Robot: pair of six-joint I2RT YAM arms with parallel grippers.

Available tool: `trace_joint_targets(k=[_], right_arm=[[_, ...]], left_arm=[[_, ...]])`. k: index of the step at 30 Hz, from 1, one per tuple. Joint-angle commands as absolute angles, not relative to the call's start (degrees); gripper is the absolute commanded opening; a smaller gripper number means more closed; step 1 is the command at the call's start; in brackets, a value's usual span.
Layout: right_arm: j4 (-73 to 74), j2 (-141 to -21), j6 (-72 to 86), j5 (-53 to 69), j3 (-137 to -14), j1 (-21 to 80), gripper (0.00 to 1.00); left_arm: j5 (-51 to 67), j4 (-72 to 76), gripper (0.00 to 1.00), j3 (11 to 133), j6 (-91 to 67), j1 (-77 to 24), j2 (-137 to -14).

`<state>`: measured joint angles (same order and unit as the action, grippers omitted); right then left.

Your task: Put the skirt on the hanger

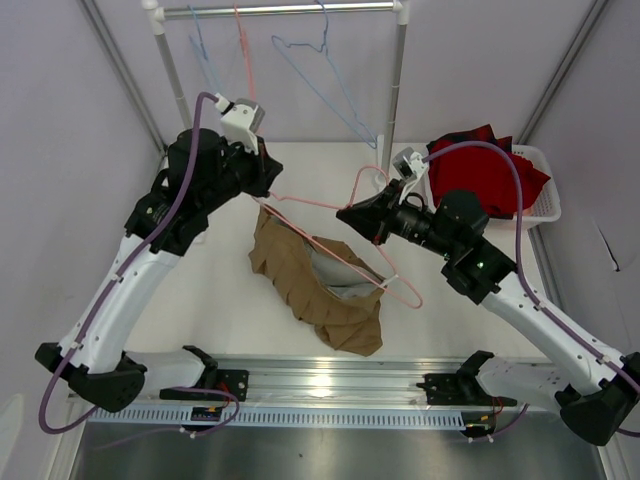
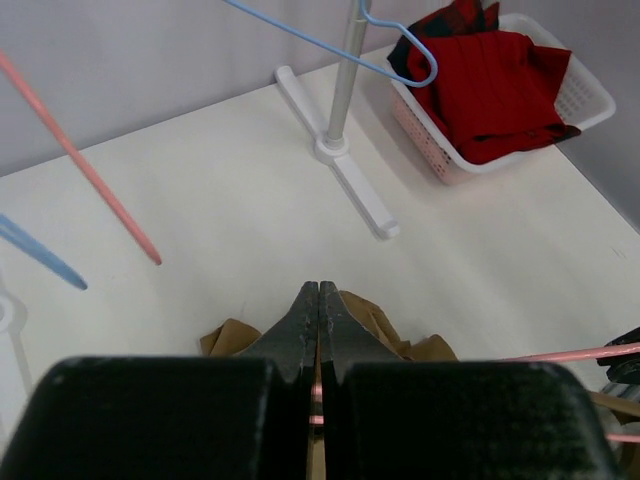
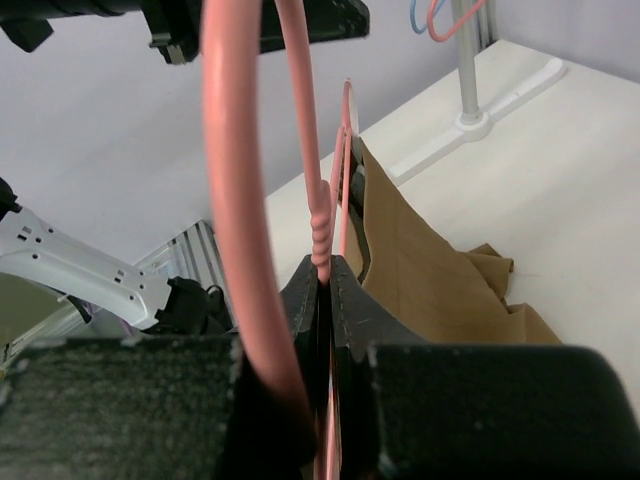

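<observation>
The tan-brown skirt [image 1: 310, 285] hangs in a crumpled drape onto the table from the salmon-pink hanger [image 1: 310, 205], its pale lining showing in the opening. My left gripper [image 1: 268, 188] is shut at the upper left corner of the skirt. In the left wrist view its jaws [image 2: 319, 295] are pressed together, with tan cloth [image 2: 375, 320] and pink wire showing in the slit. My right gripper [image 1: 348, 213] is shut on the hanger's twisted neck [image 3: 320, 235], just under the hook. The skirt [image 3: 420, 270] falls away beyond it.
A clothes rail at the back holds light blue hangers [image 1: 320, 80] and a pink one [image 1: 243, 50]. Its right post [image 1: 397, 90] and foot [image 2: 345, 185] stand on the table. A white basket [image 1: 545, 205] with a red garment [image 1: 480, 170] sits at the back right.
</observation>
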<state>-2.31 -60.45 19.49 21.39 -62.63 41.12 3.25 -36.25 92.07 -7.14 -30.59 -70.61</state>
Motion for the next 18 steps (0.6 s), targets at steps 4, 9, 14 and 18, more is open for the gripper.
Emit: trace_joint_targets(k=[4,9,14,18], right_arm=[[-15.03,-59.24,22.32,19.78,-62.40,41.13,0.00],[-14.42,-59.06,22.06,19.42,-63.63,40.87,0.00],[-13.80,-58.89,22.23,20.30,-64.07,40.08,0.00],[-14.68,-58.97,23.11,21.27,-63.98,39.73,0.00]], left_arm=[[-12.27,-37.96,0.05,91.76,-11.06,-30.59,-64.34],[-17.84,-37.27,0.05,83.36,-15.72,-30.59,-59.34],[-17.23,-33.75,0.07,76.65,-20.91,-30.41,-53.96],[-14.08,-31.12,0.03,72.79,-23.64,-29.18,-53.79]])
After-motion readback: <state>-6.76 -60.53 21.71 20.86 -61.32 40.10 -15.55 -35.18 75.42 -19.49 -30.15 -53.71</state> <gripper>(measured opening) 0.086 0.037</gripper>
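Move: The pink hanger's free left end, poking from the brown skirt's waistband, lies about 6 cm left of the left hand, level with it fore and aft, and some 5 cm below. The hanger's neck is roughly 16 cm to the hand's right, 9 cm back and 2 cm lower; the skirt's middle hangs about 13 cm right, 14 cm back and 18 cm down. From the right hand that left end is about 22 cm left, 9 cm ahead, 3 cm lower. Leftward, about 8 cm, the left hand swings across above the hanger's free end, rising slightly at first, then drawing back and sinking some 4 cm from its high point. The wrist turns about 20 degrees counter-clockwise, bringing the nearly shut fingertips to face that end. The right hand keeps its pinch on the hanger's neck, almost still. ##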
